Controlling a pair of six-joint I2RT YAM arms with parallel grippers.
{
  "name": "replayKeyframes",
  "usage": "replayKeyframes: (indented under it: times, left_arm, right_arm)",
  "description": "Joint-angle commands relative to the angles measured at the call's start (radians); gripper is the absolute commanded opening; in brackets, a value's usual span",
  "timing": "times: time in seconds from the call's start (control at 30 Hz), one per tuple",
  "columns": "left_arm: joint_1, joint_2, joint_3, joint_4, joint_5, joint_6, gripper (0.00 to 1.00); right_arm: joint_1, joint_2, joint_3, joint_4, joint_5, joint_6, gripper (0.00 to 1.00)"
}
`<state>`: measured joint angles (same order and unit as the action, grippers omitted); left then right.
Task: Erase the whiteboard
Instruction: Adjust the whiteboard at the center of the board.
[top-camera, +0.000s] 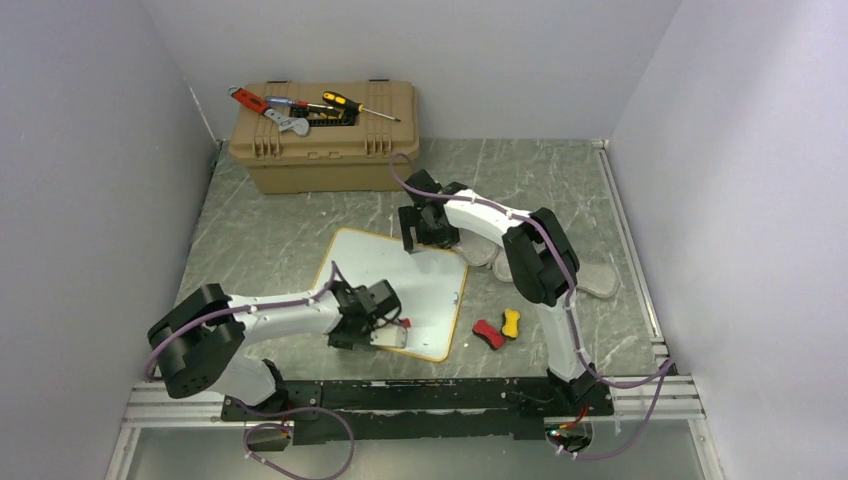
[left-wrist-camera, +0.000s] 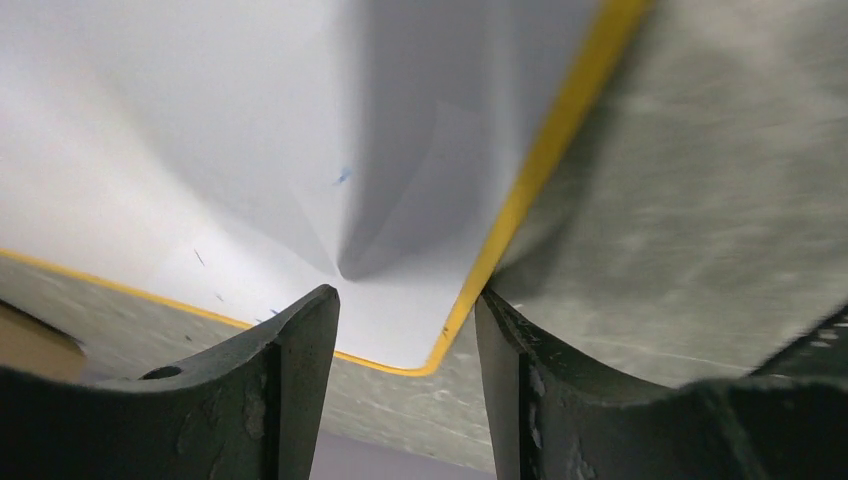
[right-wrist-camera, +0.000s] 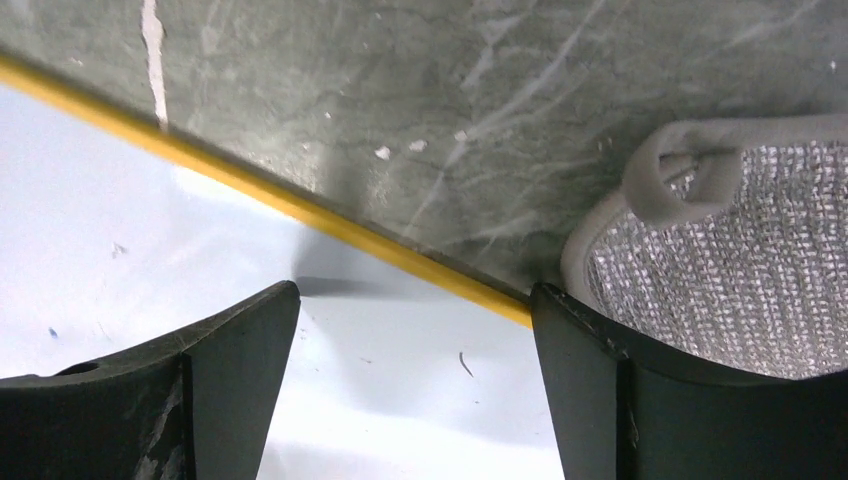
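Observation:
The whiteboard (top-camera: 400, 285) lies flat on the table, white with a thin yellow-orange frame. Only faint blue specks (left-wrist-camera: 343, 177) and a small dark stroke (right-wrist-camera: 465, 364) show on it. My left gripper (top-camera: 388, 325) is low over the board's near left corner. In the left wrist view its jaws (left-wrist-camera: 405, 295) are open, with that corner showing between them and nothing held. My right gripper (top-camera: 425, 235) hovers over the board's far right edge (right-wrist-camera: 300, 205). Its jaws (right-wrist-camera: 415, 290) stand wide open and empty.
A grey woven cloth (right-wrist-camera: 720, 260) lies just right of the right gripper, and a second grey pad (top-camera: 600, 280) lies further right. A red piece (top-camera: 488, 333) and a yellow piece (top-camera: 511, 323) sit beside the board. A tan toolbox (top-camera: 325, 140) with screwdrivers and a wrench on its lid stands at the back.

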<state>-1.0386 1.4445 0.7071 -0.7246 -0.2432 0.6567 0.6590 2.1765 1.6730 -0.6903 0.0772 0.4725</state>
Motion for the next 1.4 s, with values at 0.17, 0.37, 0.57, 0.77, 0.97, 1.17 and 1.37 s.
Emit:
replayKeyframes:
  times: [0.17,0.37,0.57,0.77,0.97,1.17,1.37]
  left_arm:
    - [0.258,0.038,-0.076,0.228,0.045,0.113,0.58]
    - [0.419,0.075,-0.078,0.317,0.052,0.164,0.57]
    - [0.585,0.081,-0.016,0.378,0.098,0.193,0.56]
    - [0.643,0.131,0.023,0.364,0.207,0.198,0.56]
    - [0.703,0.084,0.071,0.275,0.321,0.212,0.56]
    - [0.903,0.029,0.258,0.104,0.498,0.172,0.56]
    - [1.019,0.047,0.329,0.059,0.507,0.143,0.56]
  right_arm:
    - [0.031,-0.074,-0.270,0.041,-0.070,0.122,0.88]
    - [0.059,-0.150,-0.407,0.109,-0.134,0.176,0.87]
    - [0.148,-0.226,-0.467,0.103,-0.142,0.238,0.87]
    - [0.259,-0.332,-0.605,0.136,-0.160,0.364,0.86]
    - [0.325,-0.413,-0.633,0.083,-0.163,0.385,0.86]
    - [0.190,-0.459,-0.468,-0.066,-0.059,0.266,0.88]
    - [0.068,-0.460,-0.285,-0.126,0.187,0.192,0.91]
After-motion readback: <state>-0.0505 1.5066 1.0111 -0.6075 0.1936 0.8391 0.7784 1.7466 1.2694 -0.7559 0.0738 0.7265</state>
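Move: The whiteboard lies flat under both hands, its middle about 9 cm ahead and 12 cm to the right of the left hand, which is low at the near edge by the near-left corner. From the right hand, low at the far edge, the middle is some 10 cm back and 7 cm left. A grey pad sits about 10 cm to the right hand's right, level with it; the red eraser is about 18 cm back and 13 cm right, the yellow one 16 cm back and 18 cm right. The whiteboard is swung clockwise between the hands: the right hand, its right finger on the far edge, drags back some 20 cm while the left, its rear finger on the near edge, pushes about 12 cm forward and 11 cm left, wrist turning counter-clockwise. Both then lift clear by about 5 cm, going forward, fingers staying open. ##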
